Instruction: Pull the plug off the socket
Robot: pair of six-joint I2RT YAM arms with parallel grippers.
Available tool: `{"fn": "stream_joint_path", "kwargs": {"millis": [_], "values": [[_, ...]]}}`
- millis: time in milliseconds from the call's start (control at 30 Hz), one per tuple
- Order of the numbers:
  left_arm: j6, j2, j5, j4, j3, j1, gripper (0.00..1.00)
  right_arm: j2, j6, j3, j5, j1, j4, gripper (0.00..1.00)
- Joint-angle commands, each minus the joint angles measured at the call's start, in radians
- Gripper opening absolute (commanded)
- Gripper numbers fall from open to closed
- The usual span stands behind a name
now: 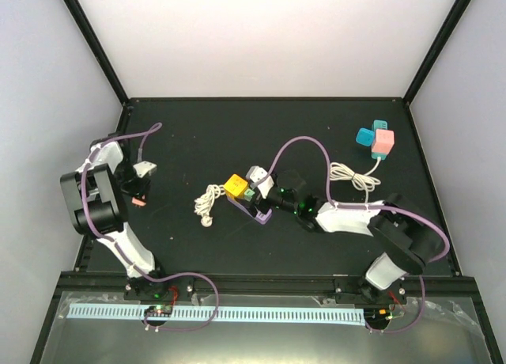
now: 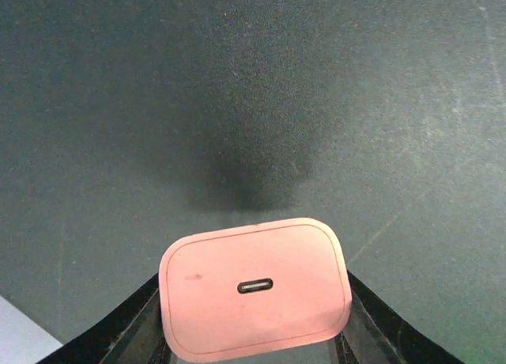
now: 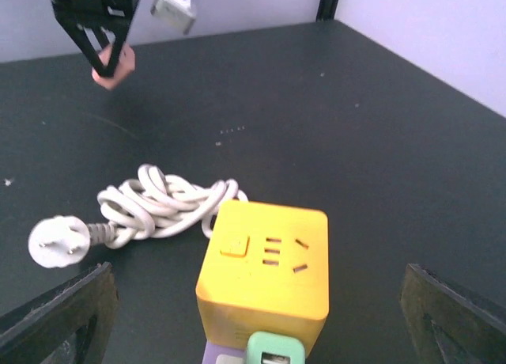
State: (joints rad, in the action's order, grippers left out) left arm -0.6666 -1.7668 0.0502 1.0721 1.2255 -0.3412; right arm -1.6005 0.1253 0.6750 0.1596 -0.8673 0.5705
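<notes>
The yellow cube socket [image 1: 235, 185] [image 3: 265, 269] lies mid-table, its white cord [image 3: 158, 206] coiled to its left and ending in a round white plug head [image 3: 55, 241]. A green plug [image 3: 274, 352] sits in the cube's near side, with a purple piece [image 3: 217, 354] beside it. My right gripper [image 1: 251, 196] [image 3: 257, 324] stands open wide, its fingers [image 3: 63, 316] on either side just short of the cube. My left gripper [image 1: 138, 194] [image 2: 254, 332] hangs at the far left above the table, shut on a pink plug [image 2: 254, 289] [image 3: 113, 67] that is free of any socket.
A second cube socket, teal and pink [image 1: 375, 140], lies at the back right with its own white cord [image 1: 352, 176]. Black frame posts mark the table's back corners. The right arm's purple cable [image 1: 304, 142] loops over the middle.
</notes>
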Motion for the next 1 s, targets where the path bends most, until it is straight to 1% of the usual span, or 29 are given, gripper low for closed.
{"fn": "stream_joint_path", "kwargs": {"millis": [0,200,233,467,600,733,767,833,867,900,967], "values": [[-0.005,-0.053,0.027,0.03,0.059,-0.007,0.3,0.066,0.015,-0.009,0.033,0.004,-0.036,1.0],[0.007,-0.122,0.008,0.037,0.086,-0.007,0.39,0.113,0.026,0.0,0.031,0.005,-0.076,1.0],[0.008,-0.132,0.007,0.037,0.091,-0.008,0.42,0.12,0.026,0.002,0.031,0.006,-0.09,1.0],[0.008,-0.155,-0.026,0.012,0.091,-0.007,0.52,0.163,0.039,0.011,0.059,0.004,-0.218,1.0],[0.014,-0.166,-0.06,0.022,0.097,-0.007,0.61,0.201,0.05,-0.023,0.054,0.012,-0.225,1.0],[0.015,-0.147,-0.087,0.037,0.104,-0.007,0.7,0.224,0.053,-0.022,0.082,0.039,-0.269,0.99],[0.012,-0.138,-0.103,0.048,0.113,-0.007,0.72,0.231,0.052,-0.023,0.086,0.045,-0.28,0.98],[0.002,-0.097,-0.155,0.077,0.137,-0.007,0.84,0.247,0.049,-0.023,0.093,0.053,-0.307,0.97],[-0.007,-0.071,-0.194,0.092,0.152,-0.004,0.88,0.255,0.048,-0.024,0.1,0.057,-0.323,0.96],[-0.018,-0.033,-0.235,0.11,0.168,-0.001,0.9,0.262,0.047,-0.028,0.105,0.061,-0.336,0.95],[-0.041,0.016,-0.331,0.141,0.206,0.013,0.9,0.272,0.044,-0.038,0.114,0.07,-0.363,0.95]]}}
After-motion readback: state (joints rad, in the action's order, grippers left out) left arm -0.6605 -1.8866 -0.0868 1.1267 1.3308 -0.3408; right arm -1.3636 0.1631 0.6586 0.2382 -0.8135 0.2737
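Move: Beneath the left hand, which still grips the pink plug, the bare table spot for it lies about 5 cm down and 1 cm ahead; the white cord is some 22 cm to its right, level with it. From the open right hand the yellow socket is about 7 cm left, 4 cm ahead and 7 cm below, the green plug 3 cm left, 2 cm ahead, 8 cm below. The table spot is some 38 cm left of the right hand, about level. Lowering the pink plug about 3 cm with barely any sideways drift, the left hand opens to nearly twice its gap, lets go of the plug on the table, then starts up and to the right, tilting about 10 degrees. Meanwhile the right hand, fingers still wide and empty, rises some 2.5 cm, then draws back and to the right, away from the yellow socket. ##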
